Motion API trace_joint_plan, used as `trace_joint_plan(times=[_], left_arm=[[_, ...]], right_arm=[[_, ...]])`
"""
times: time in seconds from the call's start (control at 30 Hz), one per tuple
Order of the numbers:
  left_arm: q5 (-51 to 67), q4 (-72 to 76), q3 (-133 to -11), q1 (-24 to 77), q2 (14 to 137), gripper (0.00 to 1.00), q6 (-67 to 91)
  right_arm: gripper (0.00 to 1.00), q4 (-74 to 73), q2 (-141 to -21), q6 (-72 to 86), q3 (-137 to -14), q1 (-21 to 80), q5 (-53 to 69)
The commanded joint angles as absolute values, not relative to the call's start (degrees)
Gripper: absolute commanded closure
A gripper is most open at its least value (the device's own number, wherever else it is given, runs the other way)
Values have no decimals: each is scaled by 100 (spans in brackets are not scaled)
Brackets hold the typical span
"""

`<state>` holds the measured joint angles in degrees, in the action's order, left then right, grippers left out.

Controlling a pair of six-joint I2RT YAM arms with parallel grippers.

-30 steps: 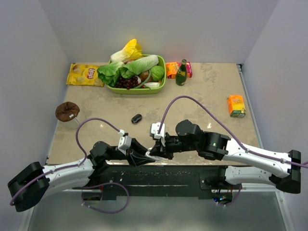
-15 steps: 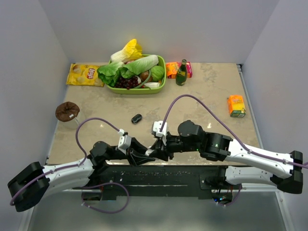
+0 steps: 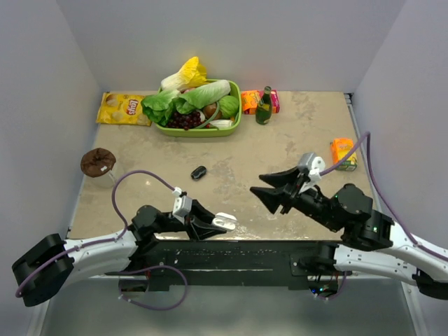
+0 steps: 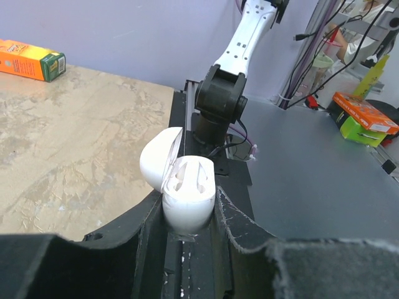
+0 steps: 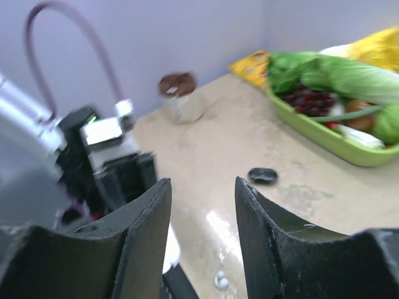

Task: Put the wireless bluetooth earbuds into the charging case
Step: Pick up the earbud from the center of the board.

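Observation:
My left gripper point(image 3: 217, 224) is shut on a white charging case point(image 4: 187, 193), gripped by its lower half near the table's front edge. The lid stands open to the back. Whitish shapes that look like earbuds point(image 4: 189, 177) sit in its wells. My right gripper point(image 3: 257, 184) hangs open over the table to the right of the case, apart from it, with nothing between its fingers point(image 5: 149, 205). In the right wrist view a tiny whitish-translucent bead point(image 5: 221, 280), perhaps an earbud, lies on the table. A small black oval case point(image 3: 199, 172) lies further back.
A green basket point(image 3: 236, 119) of vegetables stands at the back, with a chips bag point(image 3: 124, 108) to its left and a dark bottle point(image 3: 264, 105) to its right. An orange box point(image 3: 343, 154) lies at the right. A brown-topped cup point(image 3: 98, 162) stands at the left edge.
My right gripper has opened and pulled away from the white case, back to the right and up. The left gripper and the case have stayed put.

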<state>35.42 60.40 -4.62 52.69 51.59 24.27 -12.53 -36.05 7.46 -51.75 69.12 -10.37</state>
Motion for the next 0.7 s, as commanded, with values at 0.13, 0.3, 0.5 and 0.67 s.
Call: trace_joint_plan(times=[0.13, 0.3, 0.5, 0.67], left_arm=[[3138, 6487, -247, 5300, 4720, 100, 2294], [3024, 6407, -167, 5300, 4465, 100, 2347], [2804, 6250, -53, 5300, 4122, 100, 2364], [2681, 6073, -26, 5300, 3929, 100, 2329]], right_arm=[[52, -994, -3998, 2372, -3745, 6838, -3252], [52, -555, -4227, 2882, -3042, 6776, -2990], [50, -194, -4737, 3050, -2655, 6706, -2550], [49, 289, -5280, 2989, -2487, 6706, -1971]])
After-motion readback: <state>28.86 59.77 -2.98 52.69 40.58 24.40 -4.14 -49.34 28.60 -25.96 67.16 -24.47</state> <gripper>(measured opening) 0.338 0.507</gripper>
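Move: The white earbud left on the table lies about 35 cm below the open right hand, roughly 4 cm farther out and 3 cm to its left. The open white charging case, in the left fingers, is some 6 cm to the right hand's left, 1 cm nearer the base and 17 cm below. The black case stands about 23 cm ahead, 15 cm left, on the table. From the left hand the earbud is about 6 cm ahead, 5 cm right and 18 cm below. The loose earbud is what the right hand descends towards: it swings forward about 4 cm, then drops steeply some 24 cm in all, slowing near the end. Its still-open fingers tip downward and turn clockwise, some 20 degrees each, touching nothing. The left hand keeps its pinch on the white case and raises it about 4 cm, easing a little left and tilting slightly. ##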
